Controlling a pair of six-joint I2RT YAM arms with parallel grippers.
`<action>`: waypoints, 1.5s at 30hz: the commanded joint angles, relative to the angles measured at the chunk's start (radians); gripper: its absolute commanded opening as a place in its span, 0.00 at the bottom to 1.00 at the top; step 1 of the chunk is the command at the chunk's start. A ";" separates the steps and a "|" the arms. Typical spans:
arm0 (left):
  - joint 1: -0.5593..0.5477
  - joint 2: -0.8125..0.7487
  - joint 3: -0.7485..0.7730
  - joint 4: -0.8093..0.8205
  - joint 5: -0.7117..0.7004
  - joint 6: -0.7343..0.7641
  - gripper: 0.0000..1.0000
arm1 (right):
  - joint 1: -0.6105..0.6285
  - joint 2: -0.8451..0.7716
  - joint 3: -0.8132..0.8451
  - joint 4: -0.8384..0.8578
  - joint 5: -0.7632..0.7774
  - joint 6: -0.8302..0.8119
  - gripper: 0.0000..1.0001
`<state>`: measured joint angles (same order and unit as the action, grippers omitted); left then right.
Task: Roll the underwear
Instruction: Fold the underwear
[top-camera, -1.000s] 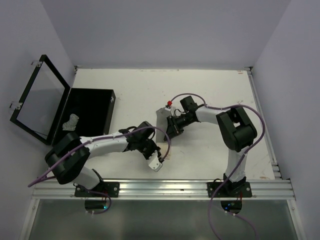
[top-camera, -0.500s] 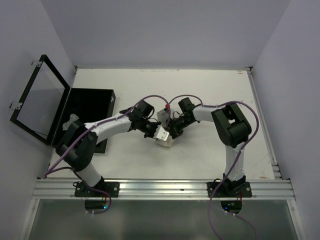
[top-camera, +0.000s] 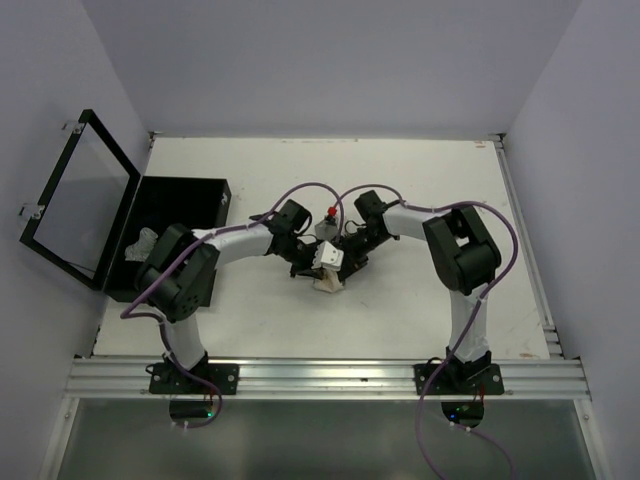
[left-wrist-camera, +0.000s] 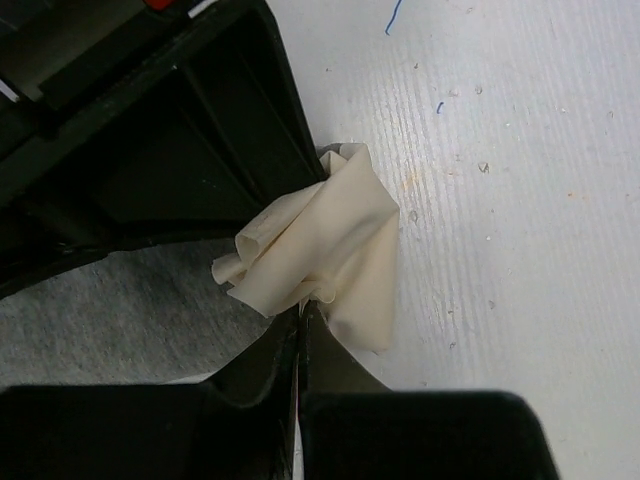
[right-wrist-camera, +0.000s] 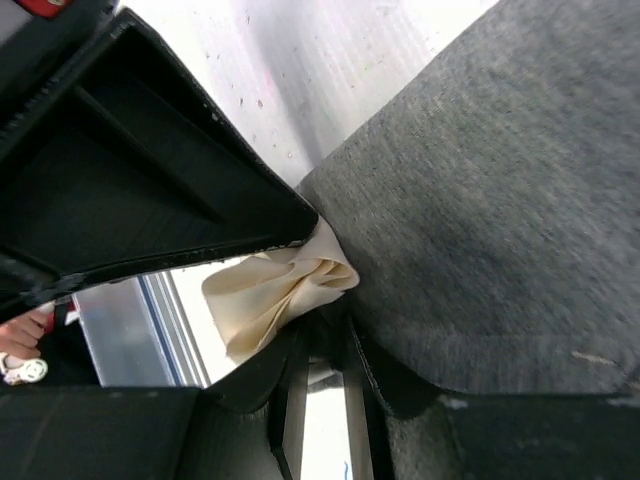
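In the top view, both grippers meet at mid-table over one underwear (top-camera: 329, 281), a bunched garment with a grey body and a cream part. The left wrist view shows the cream part (left-wrist-camera: 325, 250) crumpled on the table beside the grey cloth (left-wrist-camera: 110, 315), with my left gripper (left-wrist-camera: 300, 312) shut on the cream edge. From the right wrist, the grey body (right-wrist-camera: 500, 200) fills the right side, and my right gripper (right-wrist-camera: 325, 335) is part open at the fold where cream (right-wrist-camera: 270, 295) meets grey. The two grippers (top-camera: 322, 262) (top-camera: 346, 252) nearly touch.
A flat black box (top-camera: 190, 200) lies at the left of the table with its hinged lid (top-camera: 75, 200) standing open. A small grey rolled garment (top-camera: 143, 243) lies inside it. A metal rail (top-camera: 320, 378) runs along the near edge.
My left gripper has turned and shifted slightly back beside the right gripper, carrying the cream edge with it. The hanging grey cloth has bunched up between them.
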<state>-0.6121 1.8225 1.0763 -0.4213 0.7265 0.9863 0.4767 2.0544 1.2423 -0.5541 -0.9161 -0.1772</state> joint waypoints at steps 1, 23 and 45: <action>0.009 0.021 0.048 0.013 0.016 -0.038 0.00 | -0.015 -0.043 0.072 -0.084 0.063 -0.056 0.24; 0.003 0.089 0.120 -0.033 -0.035 -0.083 0.04 | -0.062 -0.178 -0.182 0.285 -0.073 0.451 0.27; -0.005 0.080 0.112 -0.023 -0.062 -0.092 0.05 | -0.026 -0.223 -0.282 0.582 -0.047 0.757 0.25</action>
<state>-0.6155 1.8984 1.1702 -0.4519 0.6827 0.9001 0.4278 1.8297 0.9768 0.0044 -0.9646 0.5446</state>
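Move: The cream waistband, just folded over, is bunched at the left fingertips, its middle about 2 cm back, 2 cm to the right and 1 cm below the left hand. From the right hand the same bunch lies some 3 cm back, 1 cm to the left and 1 cm below. The grey body of the underwear stretches away ahead, its middle about 5 cm ahead of either hand, roughly straight ahead and 2 cm lower. Forward and upward, the right hand comes off the cloth beside the waistband, rising about 6 cm; it then draws back and dips halfway down before climbing forward again, swinging some 25 degrees clockwise, its fingers staying slightly parted. The left hand creeps 1.5 cm forward and a touch lower, then stays on the fold while its shut fingers ease apart by a crack. ##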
